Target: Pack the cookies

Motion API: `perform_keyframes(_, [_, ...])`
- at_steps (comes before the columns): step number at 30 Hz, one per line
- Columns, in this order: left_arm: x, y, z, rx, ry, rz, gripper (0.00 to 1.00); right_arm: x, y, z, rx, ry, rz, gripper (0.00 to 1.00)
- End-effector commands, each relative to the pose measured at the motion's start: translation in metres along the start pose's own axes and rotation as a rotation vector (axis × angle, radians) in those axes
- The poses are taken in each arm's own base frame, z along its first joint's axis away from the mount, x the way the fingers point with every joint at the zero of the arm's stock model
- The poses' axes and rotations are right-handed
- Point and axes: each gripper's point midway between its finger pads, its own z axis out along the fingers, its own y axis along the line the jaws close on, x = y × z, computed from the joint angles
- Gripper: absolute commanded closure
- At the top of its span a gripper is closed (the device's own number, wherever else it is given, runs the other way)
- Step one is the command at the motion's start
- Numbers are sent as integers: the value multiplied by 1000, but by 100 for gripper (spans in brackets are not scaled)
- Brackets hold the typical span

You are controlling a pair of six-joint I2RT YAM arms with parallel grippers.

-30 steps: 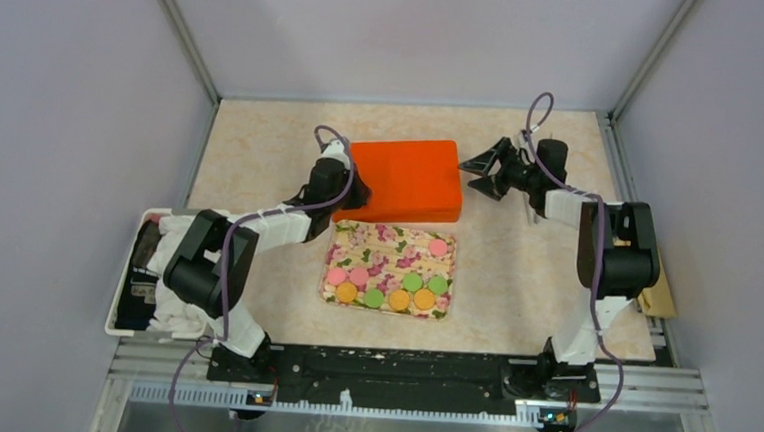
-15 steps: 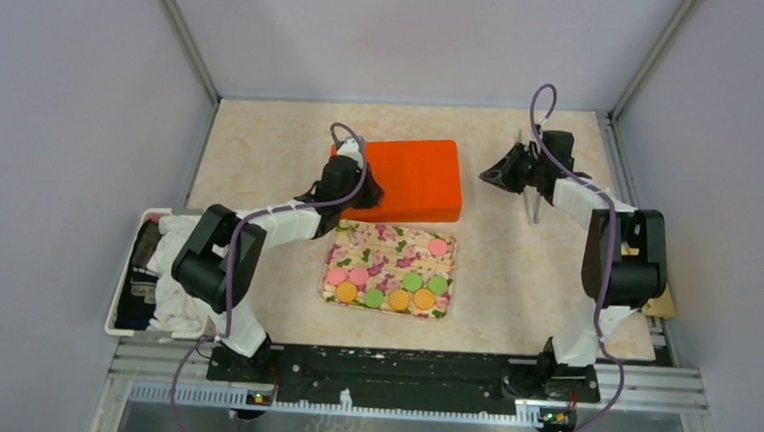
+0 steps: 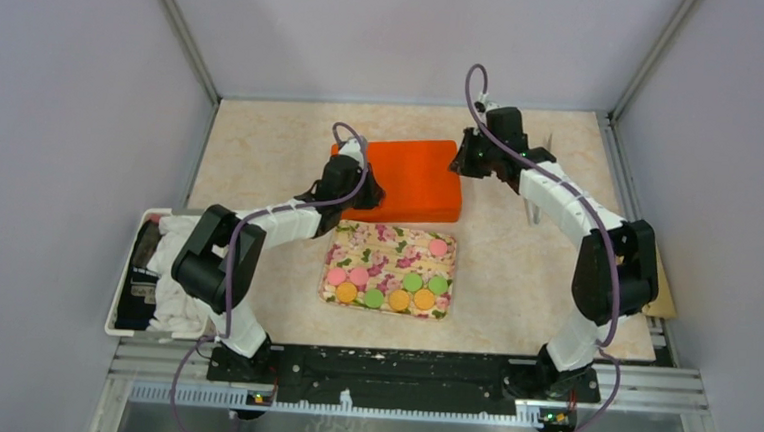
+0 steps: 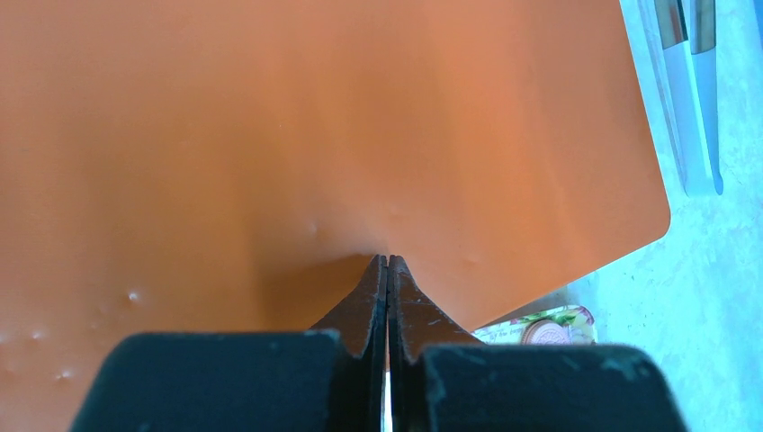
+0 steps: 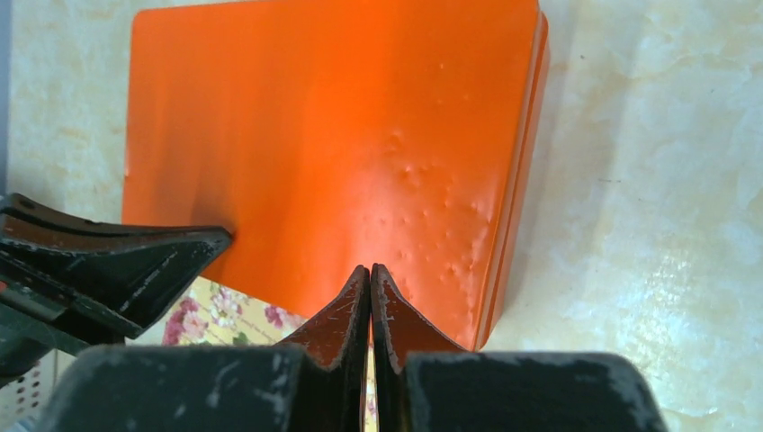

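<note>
Several cookies, among them pink (image 3: 358, 275), green (image 3: 412, 281) and orange (image 3: 399, 299) discs, lie in rows in the floral tray (image 3: 386, 241). One pink cookie (image 4: 546, 331) peeks in at the lower right of the left wrist view. Behind the tray lies a flat orange box (image 3: 420, 183). My left gripper (image 3: 368, 188) (image 4: 387, 261) is shut with nothing in it, tips on the box's left part. My right gripper (image 3: 458, 161) (image 5: 370, 270) is shut and empty above the box's right end. The right wrist view shows the left fingers (image 5: 135, 261) and a corner of the tray (image 5: 220, 315).
A white basket (image 3: 125, 295) holding cloths sits at the table's left edge. A slim metal tool (image 3: 534, 207) (image 4: 693, 99) lies right of the orange box. A brown flat piece (image 3: 660, 293) is at the right edge.
My right gripper went from open to shut and swung left to the orange box's right end. The left gripper shifted slightly right along the box, still shut.
</note>
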Motion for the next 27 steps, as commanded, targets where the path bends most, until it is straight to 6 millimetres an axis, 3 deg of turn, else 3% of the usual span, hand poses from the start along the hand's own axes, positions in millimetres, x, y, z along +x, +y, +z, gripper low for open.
perform_keyframes(1, [11,-1,2,-2,41,13,100,9,-7,2,72,43,-54,100])
perform_keyframes(8, [11,0,2,-8,41,15,100,72,-29,24,112,173,-36,100])
perform_keyframes(12, [13,1,2,-8,45,16,100,88,-41,31,144,223,-36,100])
perform_keyframes(16, [12,1,-2,-12,36,17,100,79,-37,26,142,196,-36,100])
perform_keyframes(22, [4,-4,-9,-2,18,19,100,49,-24,11,126,110,-62,100])
perform_keyframes(27, [-20,-17,-29,8,-45,23,100,23,-12,-6,100,12,-77,98])
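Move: The right hand, fingers shut, hangs over the right end of the orange lid: the lid's near right corner is about 5 cm back, 2 cm right and 7 cm below. The lid's middle is level with it, some 12 cm left; the cookie tray's middle is 18 cm back, 12 cm left. Tongs lie 3 cm ahead, 18 cm right. From the left hand, the lid's middle is roughly 6 cm ahead, 3 cm right, just below. Quickly downward and a little back, the right hand drops some 7 cm and draws in about 2.5 cm, bringing its closed fingertips down onto the lid's right end near the near right corner. It halts there, tips pressing on the lid, tilted slightly further down, then barely starts to ease up. The left hand stays with shut fingertips on the lid's near left part. ##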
